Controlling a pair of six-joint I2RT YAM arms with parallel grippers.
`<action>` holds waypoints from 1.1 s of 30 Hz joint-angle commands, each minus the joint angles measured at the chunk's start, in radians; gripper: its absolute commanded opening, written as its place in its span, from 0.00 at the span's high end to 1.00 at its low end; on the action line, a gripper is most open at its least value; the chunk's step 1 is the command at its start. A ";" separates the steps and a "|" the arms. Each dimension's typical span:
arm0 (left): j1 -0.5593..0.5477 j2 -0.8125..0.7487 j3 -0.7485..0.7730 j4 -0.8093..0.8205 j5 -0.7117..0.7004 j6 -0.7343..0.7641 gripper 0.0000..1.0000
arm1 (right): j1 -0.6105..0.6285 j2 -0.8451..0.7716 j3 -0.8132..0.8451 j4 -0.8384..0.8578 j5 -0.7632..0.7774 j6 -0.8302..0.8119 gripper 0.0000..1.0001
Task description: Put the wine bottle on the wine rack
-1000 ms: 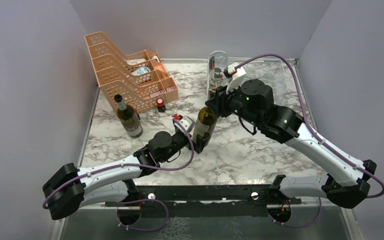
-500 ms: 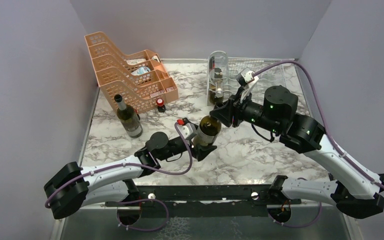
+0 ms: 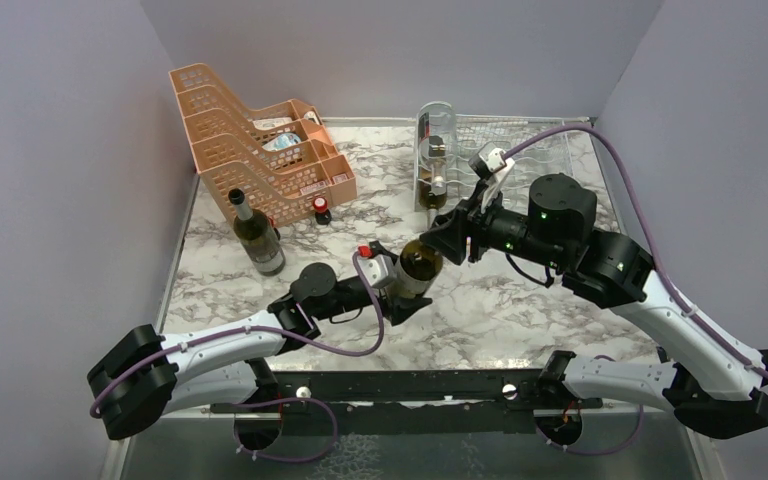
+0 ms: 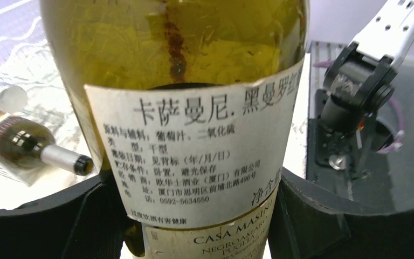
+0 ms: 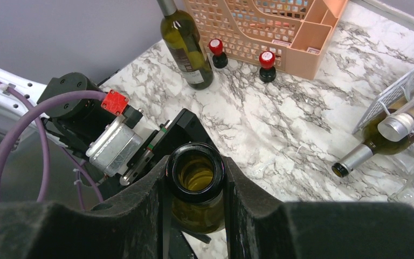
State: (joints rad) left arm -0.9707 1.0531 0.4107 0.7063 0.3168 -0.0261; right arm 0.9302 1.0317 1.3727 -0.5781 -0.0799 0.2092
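Note:
The wine bottle (image 3: 418, 262), dark green with a white label (image 4: 194, 145), leans in mid-air above the marble table. My left gripper (image 3: 407, 285) is shut on its lower body, a black finger pressed against each side (image 4: 194, 216). My right gripper (image 3: 447, 238) is shut on the open neck, whose mouth (image 5: 195, 172) sits pinched between the two fingers. The wine rack (image 3: 540, 135), thin silver-white wire, stands at the back right, beyond the right arm. Other bottles (image 3: 436, 160) lie in its left part.
An upright green bottle (image 3: 257, 235) stands at the left by the orange perforated trays (image 3: 260, 140). Two small red-capped items (image 5: 216, 51) sit in front of the trays. A bottle neck (image 5: 356, 156) pokes out of the rack towards the table's middle.
The right arm moved a little towards the front, the bottle still leaning. The left jaws narrowed from wide apart onto the bottle's body.

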 commanded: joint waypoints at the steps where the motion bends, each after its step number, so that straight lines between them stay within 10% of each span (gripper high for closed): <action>1: -0.005 -0.049 0.014 0.046 0.040 0.216 1.00 | 0.008 -0.024 0.029 -0.010 -0.027 0.018 0.48; 17: -0.005 0.081 0.255 -0.216 -0.188 1.183 1.00 | 0.008 -0.074 0.087 -0.400 0.100 -0.025 0.34; 33: -0.014 0.085 0.264 -0.245 -0.207 1.458 1.00 | 0.007 -0.005 -0.083 -0.454 0.054 -0.007 0.36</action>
State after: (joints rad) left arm -0.9760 1.1507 0.6163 0.3595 0.1211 1.3464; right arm 0.9306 0.9951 1.3251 -1.0454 0.0013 0.2081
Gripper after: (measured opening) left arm 0.800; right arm 0.649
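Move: The wine bottle is held near upright, its body already in the left hand and its neck in the right; its middle lies some 13 cm below the right hand, about 3 cm back and 4 cm left. The wine rack's middle is roughly 34 cm ahead of the left hand, 22 cm right and 12 cm below. At its left end, a dark bottle lies about 31 cm ahead of the left hand, 8 cm right and 15 cm below. The bottle's neck is let go by the opening right fingers, while the left hand keeps its grip on the body and rolls nearly 80 degrees, swinging the neck down, back and to the right. The left hand also carries the bottle about 8 cm forward. The right hand shifts some 7 cm right, then drops about 10 cm and tilts, bringing its open fingers around the tipped neck. ##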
